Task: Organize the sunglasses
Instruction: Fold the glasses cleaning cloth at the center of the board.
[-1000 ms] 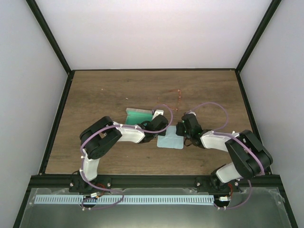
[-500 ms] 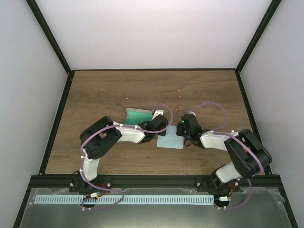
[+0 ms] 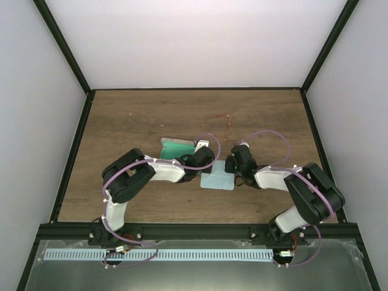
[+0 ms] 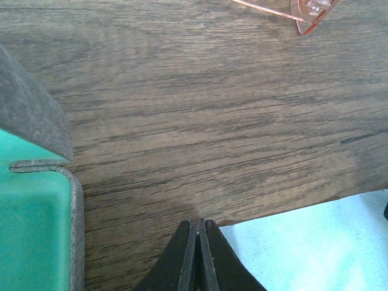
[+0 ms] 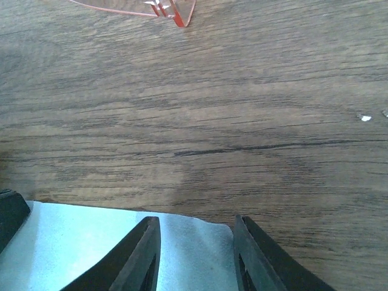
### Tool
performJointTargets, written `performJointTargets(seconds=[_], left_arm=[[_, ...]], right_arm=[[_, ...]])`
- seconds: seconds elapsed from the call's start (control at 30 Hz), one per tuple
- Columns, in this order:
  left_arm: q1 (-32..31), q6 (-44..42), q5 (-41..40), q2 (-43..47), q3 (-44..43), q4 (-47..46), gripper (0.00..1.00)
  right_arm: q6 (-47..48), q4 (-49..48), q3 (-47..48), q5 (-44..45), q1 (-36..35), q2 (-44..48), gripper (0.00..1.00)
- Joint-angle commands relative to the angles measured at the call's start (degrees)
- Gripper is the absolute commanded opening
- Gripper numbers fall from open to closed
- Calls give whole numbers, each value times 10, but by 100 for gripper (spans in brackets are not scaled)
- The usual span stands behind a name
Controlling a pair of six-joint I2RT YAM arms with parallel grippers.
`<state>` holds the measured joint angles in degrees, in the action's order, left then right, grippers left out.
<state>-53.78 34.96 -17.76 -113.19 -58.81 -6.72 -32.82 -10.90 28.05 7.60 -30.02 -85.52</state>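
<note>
The sunglasses (image 3: 225, 123), thin and red-framed, lie on the wood beyond both grippers; their edge shows in the left wrist view (image 4: 310, 11) and the right wrist view (image 5: 165, 8). A pale blue cloth (image 3: 217, 180) lies flat between the arms. My left gripper (image 3: 206, 170) is shut at the cloth's far left corner (image 4: 315, 242), and the cloth's edge runs into its closed fingertips (image 4: 199, 225). My right gripper (image 3: 233, 171) stands open astride the far right corner (image 5: 194, 254), with the cloth's edge right against its right finger. The grey case (image 3: 177, 147) with green lining (image 4: 30, 236) lies open to the left.
The case's grey rim (image 4: 76, 212) and raised lid (image 4: 30, 109) sit close to my left fingers. Small white specks (image 5: 364, 117) lie on the wood to the right. Pale walls and a black frame (image 3: 76, 139) bound the table.
My right gripper's jaws have narrowed over the cloth's corner. The left arm, cloth, case and sunglasses have not moved.
</note>
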Motion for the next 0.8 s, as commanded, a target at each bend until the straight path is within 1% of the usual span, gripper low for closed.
performJointTargets(seconds=[0.0,0.33,0.53,0.63,0.77], left_arm=[[-6,5,30,-13,13,50,4],[-6,5,31,-13,14,49,4],[-6,5,27,-6,19,47,4],[-6,4,26,0,25,43,4],[-7,-2,32,10,31,37,4]], right_arm=[[-1,23,7,6,5,-3,33],[-4,25,9,9,5,-2,13],[-4,25,5,8,5,7,3],[-4,25,1,8,5,15,1],[-3,25,-3,5,4,26,1]])
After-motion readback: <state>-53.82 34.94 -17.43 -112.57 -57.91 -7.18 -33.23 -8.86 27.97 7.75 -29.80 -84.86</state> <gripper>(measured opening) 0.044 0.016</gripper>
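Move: The cloth's far right corner lies practically at the open right fingertips, about 1 cm to their right and 1 cm below; the cloth's middle is about 5 cm back and 5 cm left of that hand. The sunglasses lie some 13 cm ahead of it and 5 cm left. For the shut left gripper, waiting by the far left corner, the far right corner is about 10 cm to the right and level in reach. Close the right gripper from just over a third open to shut, pinching the cloth's far right corner between the fingertips. As the fingers close, ease that hand barely half a centimetre right, back and down, the wrist nearly still. Keep the left gripper shut and in place beside the far left corner. ##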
